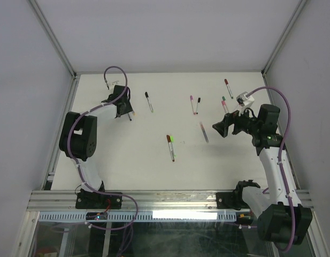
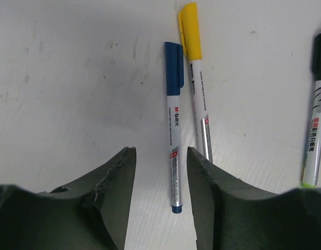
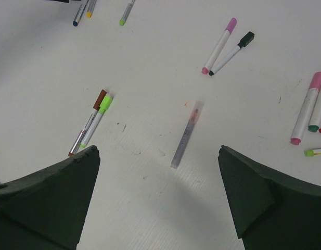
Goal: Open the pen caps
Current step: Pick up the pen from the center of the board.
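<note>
In the left wrist view a pen with a blue cap (image 2: 174, 67) lies lengthwise on the white table. Its tail end sits between the fingers of my left gripper (image 2: 161, 152), with a gap on both sides. Right beside it lies a pen with a yellow cap (image 2: 190, 31), partly under the right finger. A black-capped pen (image 2: 319, 104) is at the right edge. From above, the left gripper (image 1: 123, 110) is at the far left. My right gripper (image 1: 224, 126) hovers wide open over a pale purple pen (image 3: 186, 136), holding nothing.
More capped pens lie scattered: a brown-capped and a green-capped pair (image 3: 98, 112), a pink and a black pair (image 3: 226, 47), and a pink pen (image 3: 307, 107) with others at the right edge. A lone black pen (image 1: 148, 100) lies far centre-left. White walls enclose the table (image 1: 154, 171).
</note>
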Tool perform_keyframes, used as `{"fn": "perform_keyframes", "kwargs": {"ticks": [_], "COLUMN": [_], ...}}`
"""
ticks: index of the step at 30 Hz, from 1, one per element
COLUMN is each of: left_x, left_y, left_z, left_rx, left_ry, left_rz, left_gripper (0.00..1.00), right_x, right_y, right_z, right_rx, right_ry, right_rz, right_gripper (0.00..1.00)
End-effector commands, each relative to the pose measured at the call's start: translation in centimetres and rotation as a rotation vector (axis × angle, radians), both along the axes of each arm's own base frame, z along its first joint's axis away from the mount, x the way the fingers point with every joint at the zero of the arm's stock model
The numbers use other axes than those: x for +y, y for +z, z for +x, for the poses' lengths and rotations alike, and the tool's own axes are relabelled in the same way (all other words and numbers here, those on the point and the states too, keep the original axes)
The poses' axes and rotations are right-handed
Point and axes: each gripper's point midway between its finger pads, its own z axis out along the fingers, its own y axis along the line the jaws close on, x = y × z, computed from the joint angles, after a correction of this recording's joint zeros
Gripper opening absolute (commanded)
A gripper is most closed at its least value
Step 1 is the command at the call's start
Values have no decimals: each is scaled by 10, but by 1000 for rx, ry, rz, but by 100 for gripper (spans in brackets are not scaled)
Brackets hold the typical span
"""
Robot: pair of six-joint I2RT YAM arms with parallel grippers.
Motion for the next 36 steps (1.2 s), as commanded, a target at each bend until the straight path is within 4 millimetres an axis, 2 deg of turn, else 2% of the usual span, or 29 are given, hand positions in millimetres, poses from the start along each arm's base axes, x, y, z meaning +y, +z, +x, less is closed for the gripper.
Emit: {"fn": "perform_keyframes", "kwargs": {"ticks": [1, 7, 14, 22, 26, 29, 36], "left_x": [3, -7, -4, -3, 0, 1, -3], "left_y": [6, -2, -13, -25, -28, -28, -24], "left_z": [11, 16, 13, 4, -3, -10, -31], "left_rx": [0, 33, 73, 115, 125, 130, 109], "left_ry": [-9, -47, -45, -54, -48, -43, -54], "left_rz": [36, 10, 33, 47, 48, 46, -15], "left_gripper": [43, 43, 44, 33, 20, 13, 6], "right_x": [1, 4, 6, 9, 14, 22, 46], "right_y": [26, 23, 23, 23, 21, 20, 14], "right_z": [4, 2, 2, -1, -3, -7, -16], "right_rx": [-101, -93, -94, -91, -78, -65, -46], "right_ry": [14, 28, 35, 53, 74, 114, 208], "right_rz": [-21, -13, -10, 4, 24, 54, 122], "right_gripper": [100, 100, 100, 100, 100, 100, 100]}}
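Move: The blue-capped pen lies almost under the left hand, its middle about 3 cm ahead, 1 cm to the right and 3 cm below, cap pointing away from the base. The yellow-capped pen beside it has its middle some 6 cm ahead and 2 cm right of the hand; the black-capped pen is about 7 cm ahead and 12 cm right. From the right hand, the blue-capped pen is roughly 20 cm ahead, 45 cm left and 19 cm below. The left hand, half open, sinks about 2 cm over the tail half of the blue-capped pen while its fingers tip some 5 degrees steeper, then stays low and closes both fingertips on the white barrel, easing back towards the base by about 1 cm at the very end. Well off to the right, the open right hand mostly waits, then slides about 3 cm left and a little back, turning slightly counter-clockwise. ##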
